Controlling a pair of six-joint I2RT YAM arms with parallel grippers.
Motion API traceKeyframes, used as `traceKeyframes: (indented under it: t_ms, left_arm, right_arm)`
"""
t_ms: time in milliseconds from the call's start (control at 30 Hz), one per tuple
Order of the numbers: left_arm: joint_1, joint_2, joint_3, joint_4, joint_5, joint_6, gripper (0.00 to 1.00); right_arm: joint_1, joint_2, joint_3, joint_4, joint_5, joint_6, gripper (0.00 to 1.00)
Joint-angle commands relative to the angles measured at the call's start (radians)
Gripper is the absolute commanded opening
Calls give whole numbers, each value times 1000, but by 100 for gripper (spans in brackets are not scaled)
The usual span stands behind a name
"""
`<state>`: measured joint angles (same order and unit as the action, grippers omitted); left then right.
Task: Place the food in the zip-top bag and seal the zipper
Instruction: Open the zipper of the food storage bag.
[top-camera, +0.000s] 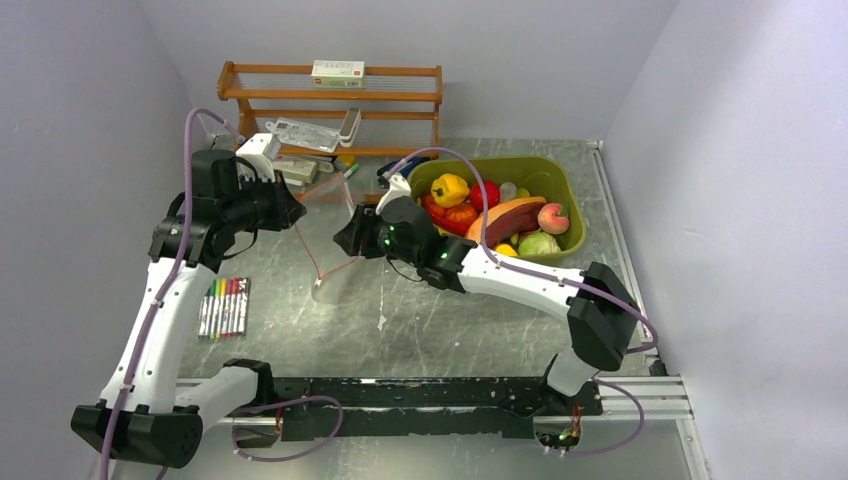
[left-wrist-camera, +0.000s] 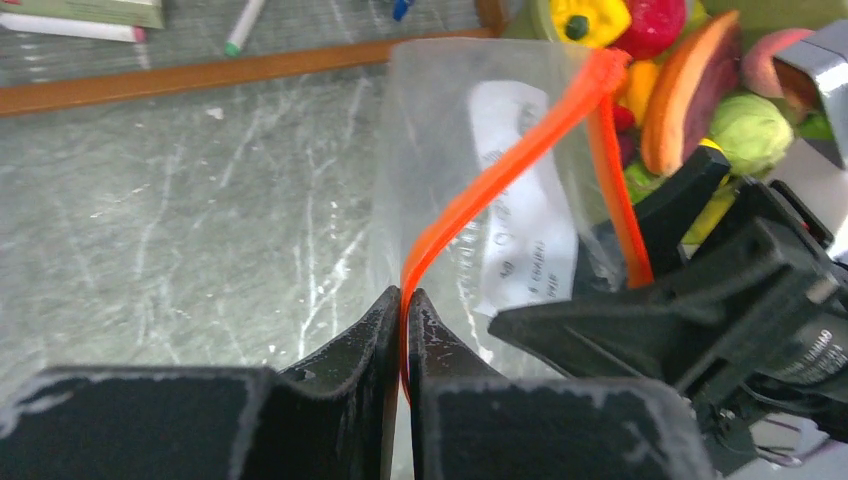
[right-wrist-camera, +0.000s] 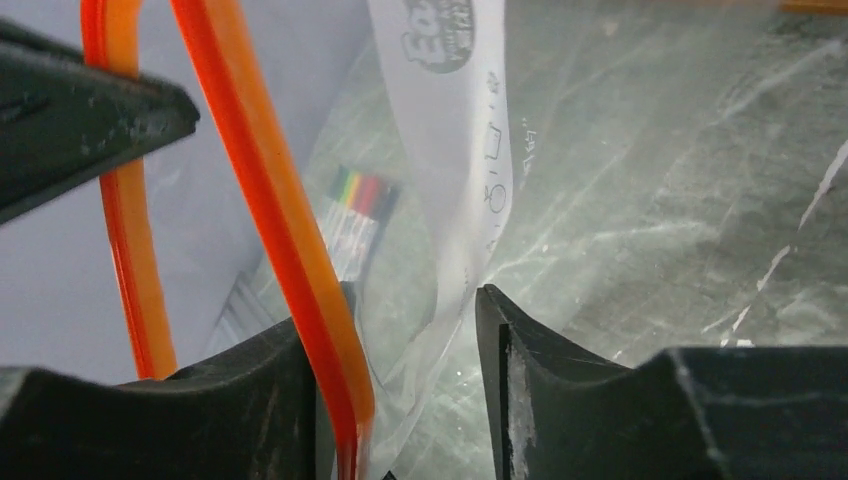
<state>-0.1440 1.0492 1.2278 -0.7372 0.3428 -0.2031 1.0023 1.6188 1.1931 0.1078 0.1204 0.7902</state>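
Note:
The clear zip-top bag (top-camera: 332, 235) hangs above the table between my two grippers, mouth spread. My left gripper (left-wrist-camera: 404, 295) is shut on the middle of one strip of its red-orange zipper (left-wrist-camera: 500, 165). My right gripper (right-wrist-camera: 405, 305) stands open. The other zipper strip (right-wrist-camera: 270, 200) and a fold of bag film lie against its left finger, with a clear gap to the right finger. The food (top-camera: 495, 210), toy fruits and vegetables in yellow, red, orange and green, fills the olive-green tub (top-camera: 565, 185) right of the bag. No food shows inside the bag.
A pack of coloured markers (top-camera: 224, 307) lies on the table left of centre. A wooden rack (top-camera: 330, 95) with a white box (top-camera: 338, 72) stands at the back, with packets and pens below it. Grey walls close in on both sides.

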Motion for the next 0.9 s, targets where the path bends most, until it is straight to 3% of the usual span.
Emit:
traceKeyframes:
  t_ms: [0,200,300,433,567,733,867]
  left_arm:
    - [-27,9,65,-22,-151,37,7]
    - [-86,52,130,-62,-313,58,7]
    - [-96,79,204,-83,-392,73,7]
    - [-107,108,274,-101,-440,91,7]
    - [-109,111,265,-78,-389,85,7]
    - [-109,55,154,40,-205,11,7]
    - [-115,56,104,11,-285,4,7]
  right_arm:
    - [-5,-48,39,17,-85,-109,52]
    - [-24,-148,33,-47,-113,-218,72]
    - [-40,-212,12,-58,-128,-249,86]
    - [-68,-268,12,-96,-170,-264,96]
    - [-96,-291,-7,-81,-242,-250,98]
    - [-100,-262,-32,-17,-302,-194,95]
    - [-105,-252,-26,-52,-261,-203,94]
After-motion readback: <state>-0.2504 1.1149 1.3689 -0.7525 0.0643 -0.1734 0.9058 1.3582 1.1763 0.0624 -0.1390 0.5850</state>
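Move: The bag's parted zipper mouth hangs between the hands: its middle is about 5 cm right of the left fingers that pinch its rim, 2 cm nearer and 2 cm lower, and some 5 cm straight left of the right hand. From the left hand, the markers are around 18 cm left, 10 cm back and the wooden rack 17 cm ahead, 4 cm right. The food bin lies roughly 30 cm right of the right hand and 10 cm ahead. The bag's right lip is let go: the right fingers, already part open around it, spread wide as that hand draws away, mostly up about 10 cm and 5 cm right, slightly back, tipping its fingertips up some 15 degrees. The left hand keeps its pinch on the other lip, rising about 5 cm while going forward and left, then sinking back 2 cm. ##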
